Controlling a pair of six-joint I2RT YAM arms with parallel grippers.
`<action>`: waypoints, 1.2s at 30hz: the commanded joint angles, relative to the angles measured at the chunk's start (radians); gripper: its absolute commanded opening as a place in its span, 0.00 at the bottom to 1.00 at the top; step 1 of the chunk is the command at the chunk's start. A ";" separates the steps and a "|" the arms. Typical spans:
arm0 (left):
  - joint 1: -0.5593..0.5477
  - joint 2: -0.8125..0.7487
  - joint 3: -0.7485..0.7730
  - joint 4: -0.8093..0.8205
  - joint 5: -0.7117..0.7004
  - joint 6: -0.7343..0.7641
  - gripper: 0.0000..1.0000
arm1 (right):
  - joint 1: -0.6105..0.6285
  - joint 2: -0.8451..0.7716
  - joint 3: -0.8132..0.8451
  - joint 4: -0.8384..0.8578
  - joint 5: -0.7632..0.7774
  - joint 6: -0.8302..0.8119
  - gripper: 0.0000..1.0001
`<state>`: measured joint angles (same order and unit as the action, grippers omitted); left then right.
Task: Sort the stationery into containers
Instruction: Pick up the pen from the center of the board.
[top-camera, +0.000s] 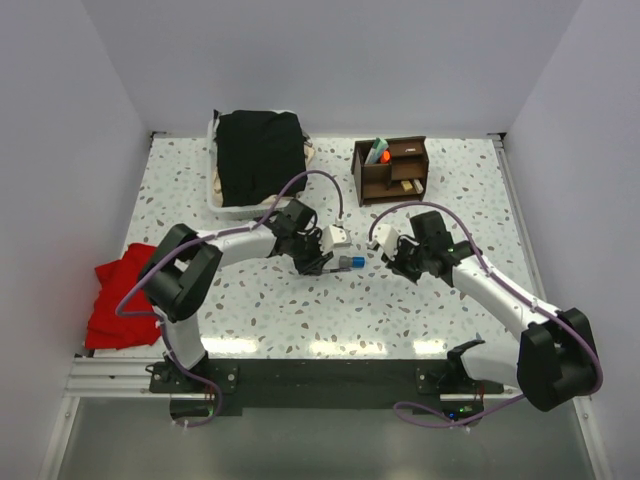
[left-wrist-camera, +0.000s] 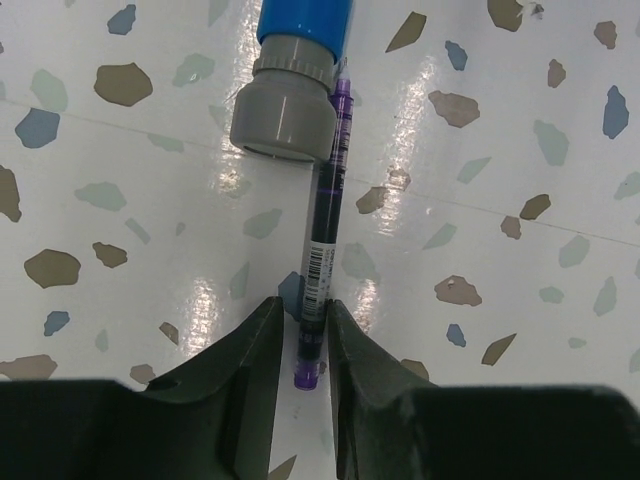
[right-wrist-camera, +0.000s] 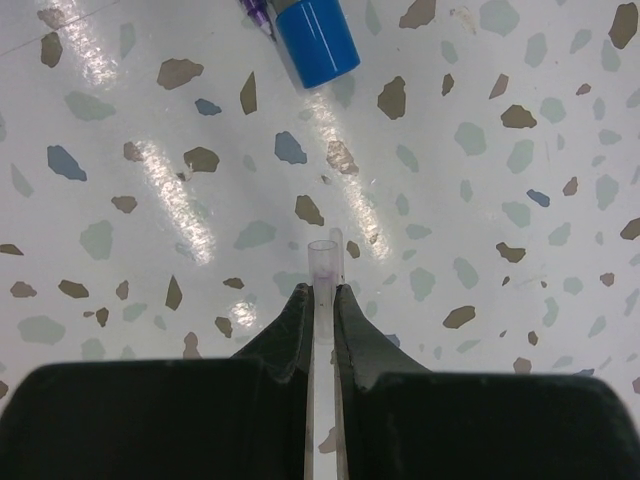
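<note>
My left gripper (top-camera: 326, 264) (left-wrist-camera: 305, 312) is slightly open around the tail end of a thin purple pen (left-wrist-camera: 328, 190) that lies on the speckled table. A blue cylinder with a grey end lies touching the pen's far part; it also shows in the top view (top-camera: 351, 262). My right gripper (top-camera: 386, 254) (right-wrist-camera: 322, 293) is shut on a clear pen cap (right-wrist-camera: 324, 262), just above the table. The cylinder's blue end (right-wrist-camera: 316, 38) and the pen tip (right-wrist-camera: 258, 12) lie ahead of it. The dark brown organiser (top-camera: 378, 183) stands at the back, holding an orange-capped marker (top-camera: 385, 156).
A black cloth (top-camera: 258, 155) fills a white bin (top-camera: 216, 205) at the back left. A red cloth (top-camera: 122, 295) lies at the table's left edge. The two grippers face each other a short gap apart at the table's middle.
</note>
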<state>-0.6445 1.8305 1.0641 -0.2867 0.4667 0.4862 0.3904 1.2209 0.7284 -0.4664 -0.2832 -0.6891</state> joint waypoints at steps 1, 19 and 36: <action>-0.018 0.021 -0.049 0.018 -0.013 -0.017 0.27 | -0.008 -0.018 0.002 0.032 -0.017 0.017 0.00; -0.060 0.021 -0.119 0.004 -0.071 -0.014 0.07 | -0.016 0.003 0.012 0.040 -0.027 0.028 0.00; -0.015 -0.163 -0.035 -0.333 0.307 0.123 0.00 | -0.015 -0.014 0.005 -0.046 -0.278 -0.225 0.00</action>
<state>-0.6876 1.6928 0.9810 -0.5179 0.5854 0.5697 0.3786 1.2125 0.7502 -0.5079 -0.4541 -0.8024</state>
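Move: The pen lies crosswise just beneath my left fingertips, which already straddle it near its near-left end; its middle is about 4 cm to the right, level fore and aft, and 1 cm lower. The blue-and-grey bottle lies against its far side, some 9 cm right of my left hand and 2 cm ahead, at about fingertip height. From my right hand the pen's middle is roughly 16 cm left, 1 cm ahead and 7 cm below. I shut my left fingers and pinch the pen near its left end, then pull back towards my base about 8 cm, away from the bottle, with a small drift left and a rise at the end, turning some 10 degrees clockwise as I go. My right hand, still holding the clear tube, swings about 2 cm left late on, turning counter-clockwise. ##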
